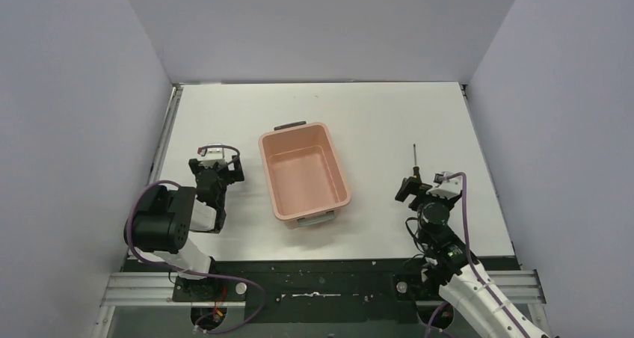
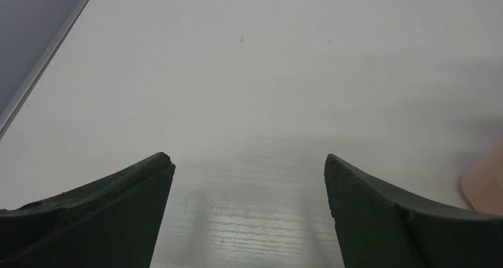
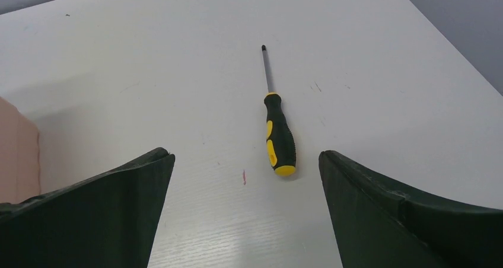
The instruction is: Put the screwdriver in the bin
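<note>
The screwdriver (image 3: 279, 139) lies flat on the white table, its black and yellow handle towards me and its thin shaft pointing away; it also shows in the top view (image 1: 415, 158). My right gripper (image 3: 246, 155) is open and empty just short of the handle end, which lies a little right of the middle of the gap; in the top view this gripper (image 1: 419, 189) is right of the bin. The salmon-pink bin (image 1: 263, 175) stands empty at mid-table. My left gripper (image 1: 217, 172) is open and empty left of the bin, low over bare table (image 2: 249, 158).
Grey walls enclose the table on three sides. A metal rail (image 1: 170, 128) runs along the left edge. A corner of the bin (image 2: 486, 185) shows at the right edge of the left wrist view and its wall (image 3: 18, 146) at the left of the right wrist view.
</note>
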You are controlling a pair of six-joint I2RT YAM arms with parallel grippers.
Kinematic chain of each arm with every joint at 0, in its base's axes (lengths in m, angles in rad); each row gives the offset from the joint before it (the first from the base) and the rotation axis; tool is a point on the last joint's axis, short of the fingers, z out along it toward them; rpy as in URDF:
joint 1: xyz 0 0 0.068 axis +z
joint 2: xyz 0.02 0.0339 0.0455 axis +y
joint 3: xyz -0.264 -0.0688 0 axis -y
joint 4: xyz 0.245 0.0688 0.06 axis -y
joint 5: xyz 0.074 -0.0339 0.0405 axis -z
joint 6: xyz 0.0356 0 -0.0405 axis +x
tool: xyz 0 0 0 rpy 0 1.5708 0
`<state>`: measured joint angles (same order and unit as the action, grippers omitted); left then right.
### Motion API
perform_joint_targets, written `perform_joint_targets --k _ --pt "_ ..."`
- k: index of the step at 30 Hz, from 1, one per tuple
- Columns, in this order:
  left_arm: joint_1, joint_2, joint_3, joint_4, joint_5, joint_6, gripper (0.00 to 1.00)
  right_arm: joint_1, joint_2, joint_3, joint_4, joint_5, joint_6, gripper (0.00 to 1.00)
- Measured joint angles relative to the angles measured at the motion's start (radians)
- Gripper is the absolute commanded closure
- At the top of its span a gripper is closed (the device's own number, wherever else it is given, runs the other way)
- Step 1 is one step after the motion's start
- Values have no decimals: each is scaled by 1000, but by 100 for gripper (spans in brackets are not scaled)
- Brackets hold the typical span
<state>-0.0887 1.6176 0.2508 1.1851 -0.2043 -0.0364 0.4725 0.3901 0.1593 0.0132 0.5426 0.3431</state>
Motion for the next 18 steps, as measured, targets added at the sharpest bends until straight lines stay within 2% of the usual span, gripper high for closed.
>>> perform_joint_targets --k 3,6,11,12,13,16,18 --pt "0 0 0 0 0 0 3 0 22 34 -14 -3 -22 0" --pt "0 0 0 0 0 0 3 0 119 191 -82 19 -43 0" --pt "0 0 0 0 0 0 3 -20 395 652 -232 88 -63 0" --pt "0 0 0 0 0 0 3 -46 493 806 -295 86 -68 0" --pt "0 0 0 0 0 0 3 -64 542 887 -320 81 -69 0" --pt "0 0 0 0 0 0 3 -201 774 1184 -459 -51 -83 0" --pt "0 0 0 0 0 0 3 -306 891 1285 -503 -171 -98 1"
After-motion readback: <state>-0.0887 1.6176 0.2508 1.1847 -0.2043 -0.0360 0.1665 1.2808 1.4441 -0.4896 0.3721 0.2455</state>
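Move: The screwdriver lies on the table about 16 cm ahead of the right gripper, some 3 cm to its right and 11 cm below. The bin is around 12 cm ahead of that gripper and 30 cm to its left, its middle about 6 cm lower. From the idle left gripper the screwdriver is some 58 cm to the right, 4 cm ahead and 5 cm below. Raise the right gripper well clear of the table, about 22 cm, easing forward as it climbs. Then level off and reach out high over the screwdriver, some 14 cm forward in all and a little to the right at the end. Keep the fingers wide open and touching nothing, and let the wrist tip slightly down and turn slightly clockwise. ##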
